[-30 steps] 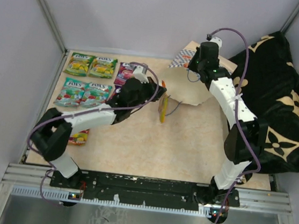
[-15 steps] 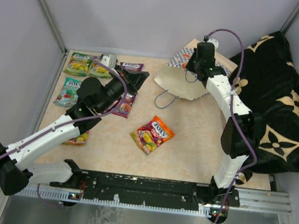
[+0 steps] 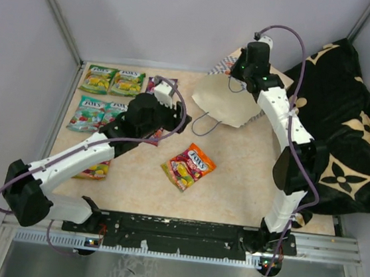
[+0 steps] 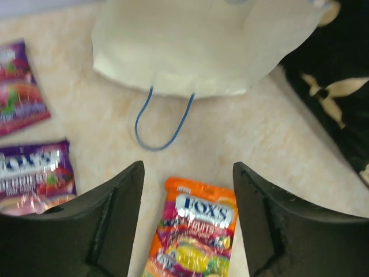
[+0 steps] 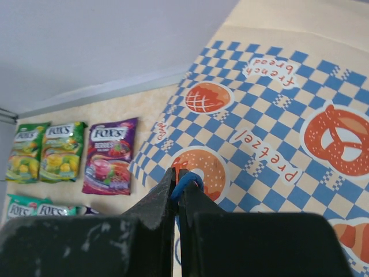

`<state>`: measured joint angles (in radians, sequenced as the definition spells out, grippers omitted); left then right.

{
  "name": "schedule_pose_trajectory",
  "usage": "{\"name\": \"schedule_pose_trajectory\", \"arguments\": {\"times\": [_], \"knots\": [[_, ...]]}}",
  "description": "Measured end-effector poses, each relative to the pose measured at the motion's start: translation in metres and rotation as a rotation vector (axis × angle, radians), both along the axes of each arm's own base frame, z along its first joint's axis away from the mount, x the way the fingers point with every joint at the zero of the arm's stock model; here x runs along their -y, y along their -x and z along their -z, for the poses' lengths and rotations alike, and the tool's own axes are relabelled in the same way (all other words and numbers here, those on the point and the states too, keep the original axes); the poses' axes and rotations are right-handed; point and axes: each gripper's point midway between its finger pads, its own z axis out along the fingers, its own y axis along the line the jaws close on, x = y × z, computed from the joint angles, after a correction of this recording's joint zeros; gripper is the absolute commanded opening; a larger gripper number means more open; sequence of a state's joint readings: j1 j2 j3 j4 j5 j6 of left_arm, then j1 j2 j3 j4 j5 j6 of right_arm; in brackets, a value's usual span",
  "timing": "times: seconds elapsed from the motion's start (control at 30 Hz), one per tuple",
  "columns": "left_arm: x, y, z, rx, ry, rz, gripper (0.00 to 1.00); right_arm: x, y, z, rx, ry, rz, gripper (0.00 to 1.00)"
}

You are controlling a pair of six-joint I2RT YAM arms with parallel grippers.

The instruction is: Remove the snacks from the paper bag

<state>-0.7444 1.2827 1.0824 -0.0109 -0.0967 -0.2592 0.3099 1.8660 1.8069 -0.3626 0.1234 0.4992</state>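
The paper bag (image 3: 223,104) hangs tilted at the back of the table, its mouth facing the front. My right gripper (image 3: 243,70) is shut on the bag's blue cord handle (image 5: 185,183), just above the checkered side (image 5: 277,133). An orange-red snack pouch (image 3: 188,166) lies flat on the table. My left gripper (image 3: 171,118) hovers open over the table with nothing between its fingers, and the orange-red pouch (image 4: 193,231) shows below them. Green (image 3: 98,79), teal (image 3: 87,113) and purple (image 3: 155,85) snacks lie at the left.
A black cloth with tan flowers (image 3: 346,130) fills the right side. The bag's second blue handle (image 4: 161,124) trails loose on the table. Another pouch (image 3: 94,168) lies partly under my left arm. Grey walls enclose the table on three sides.
The orange-red pouch dropped from my left gripper onto the table. The left arm swung left, then back toward the middle, and its jaws opened. The right gripper still holds the handle, slightly higher.
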Motion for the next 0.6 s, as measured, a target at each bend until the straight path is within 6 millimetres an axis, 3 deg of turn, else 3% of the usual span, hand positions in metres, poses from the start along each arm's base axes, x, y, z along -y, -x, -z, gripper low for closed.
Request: {"name": "schedule_pose_trajectory", "arguments": {"times": [0.03,0.1,0.17,0.3,0.4,0.5,0.6], "knots": [[-0.003,0.001,0.016,-0.024,-0.038,-0.004,0.98,-0.003,0.000,-0.006,0.009,-0.012,-0.013,0.00],[-0.011,0.004,0.045,-0.062,-0.111,-0.014,1.00,-0.011,0.001,-0.017,0.028,-0.036,-0.044,0.00],[-0.018,0.003,0.055,-0.067,-0.151,-0.036,1.00,-0.018,0.005,-0.021,0.030,-0.044,-0.068,0.00],[-0.032,-0.007,0.054,-0.036,-0.190,-0.092,1.00,-0.029,0.016,-0.033,0.049,-0.037,-0.101,0.00],[-0.042,-0.014,0.052,-0.023,-0.210,-0.127,1.00,-0.031,0.024,-0.054,0.078,-0.020,-0.112,0.00],[-0.057,-0.020,0.042,-0.002,-0.204,-0.162,1.00,-0.022,0.022,-0.092,0.141,-0.019,-0.096,0.00],[-0.077,-0.026,0.026,0.021,-0.172,-0.202,1.00,-0.002,0.013,-0.146,0.244,-0.020,-0.050,0.00]]}}
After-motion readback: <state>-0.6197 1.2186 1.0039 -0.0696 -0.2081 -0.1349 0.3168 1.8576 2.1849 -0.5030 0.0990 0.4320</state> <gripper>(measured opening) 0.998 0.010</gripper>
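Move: The orange snack that has just come out lies flat almost directly below the left hand, about 2 cm to its right and 27 cm down; the nearer purple snack lies some 17 cm ahead and 13 cm left of that hand, at table height. The right hand already holds the paper bag's blue handle; the bag's middle is about 6 cm ahead, 6 cm right and 16 cm below it, and the orange snack some 20 cm back and 12 cm left on the table. The right hand keeps its shut grip on the handle and hauls the paper bag upward, easing a little left and back at first, then climbing faster to about 15 cm up and drifting right again as the fingers tip up. Empty, the left hand finishes opening wide, sinks some 5 cm, then swings about 8 cm left and slightly forward, away from the orange snack towards the purple ones, turning a little counter-clockwise and starting to rise again. ##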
